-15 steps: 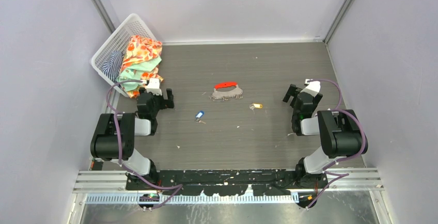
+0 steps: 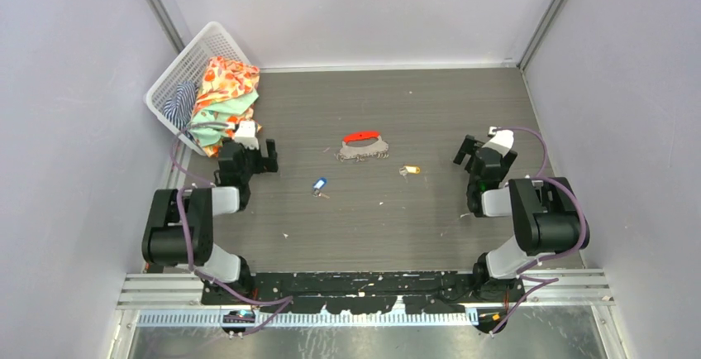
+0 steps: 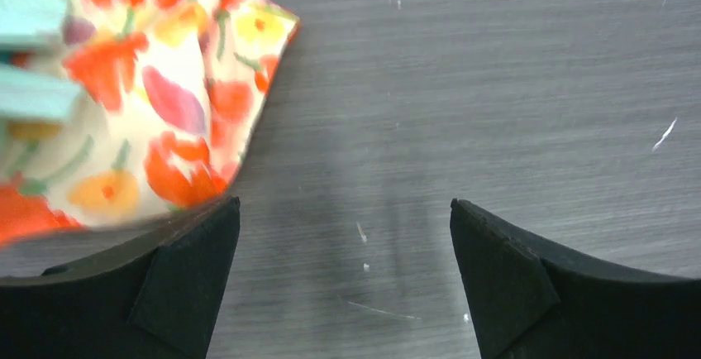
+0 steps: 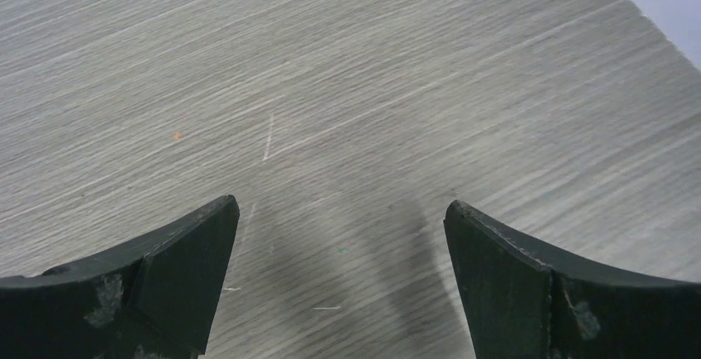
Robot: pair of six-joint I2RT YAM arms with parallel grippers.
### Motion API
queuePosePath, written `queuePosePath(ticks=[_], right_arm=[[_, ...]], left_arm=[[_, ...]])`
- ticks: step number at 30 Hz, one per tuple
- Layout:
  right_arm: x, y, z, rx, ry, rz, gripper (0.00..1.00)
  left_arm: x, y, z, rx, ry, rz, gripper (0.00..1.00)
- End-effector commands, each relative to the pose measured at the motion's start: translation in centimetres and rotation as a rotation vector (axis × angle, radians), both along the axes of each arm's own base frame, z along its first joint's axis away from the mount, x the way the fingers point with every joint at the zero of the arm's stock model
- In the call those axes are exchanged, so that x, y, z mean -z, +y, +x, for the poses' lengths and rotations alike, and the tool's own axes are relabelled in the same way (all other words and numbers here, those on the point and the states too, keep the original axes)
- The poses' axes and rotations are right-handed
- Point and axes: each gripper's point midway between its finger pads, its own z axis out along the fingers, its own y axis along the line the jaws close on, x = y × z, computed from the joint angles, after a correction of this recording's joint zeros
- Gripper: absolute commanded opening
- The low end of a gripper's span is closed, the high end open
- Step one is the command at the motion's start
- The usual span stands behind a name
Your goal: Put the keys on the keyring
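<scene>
In the top view the keyring (image 2: 364, 147), a grey curved piece with a long red handle, lies mid-table. The yellow-headed key (image 2: 410, 169) rests just right of it, the blue-headed key (image 2: 319, 184) lower left. My left gripper (image 2: 250, 155) hovers open at the left, well clear of the keys. My right gripper (image 2: 477, 151) stands open at the right. Both wrist views show only bare table between wide-apart fingers (image 3: 190, 284) (image 4: 178, 268). Neither keys nor keyring appear in the wrist views.
A white basket (image 2: 175, 78) with floral and striped cloth (image 2: 223, 94) sits at the back left, the cloth spilling toward my left gripper; its floral cloth (image 3: 140, 86) fills the left wrist view's upper left. Grey walls close in on three sides.
The left arm has barely moved. The right arm and the keys are unchanged.
</scene>
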Motion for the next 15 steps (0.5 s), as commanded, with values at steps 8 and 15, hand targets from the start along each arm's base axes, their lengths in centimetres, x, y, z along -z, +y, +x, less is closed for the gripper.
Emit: queuePosePath(ticks=[8, 15], right_arm=[[-17.0, 0.0, 0.2, 0.269, -0.269, 0.493, 1.0], [-20.7, 8.1, -1.5, -0.171, -0.155, 0.624, 1.0]], left_arm=[[-13.1, -0.2, -3.7, 0.093, 0.231, 0.076, 1.0], [-17.4, 0.2, -11.2, 0.12, 0.382, 0.132, 1.0]])
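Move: For the left hand, the blue-tagged keys seem next: about 19 cm to its right, 10 cm back and 5 cm below. The keyring lies some 31 cm right and 2 cm ahead, also 5 cm below; the cloths rise about 15 cm ahead and 10 cm left. For the right hand, the yellow-tagged keys lie some 23 cm left and 5 cm back, the keyring 37 cm left and 2 cm ahead, all about 5 cm below. Both hands head steeply up off their low spots at the table's sides, empty and wide open. The left climbs some 20 cm beside the cloths, edging forward before drawing back to end a little behind its start, barely turning. The right climbs faster, about 24 cm, dipping right then drifting slightly left as its left side rolls up nearly 30 degrees and its fingers tip upward. ##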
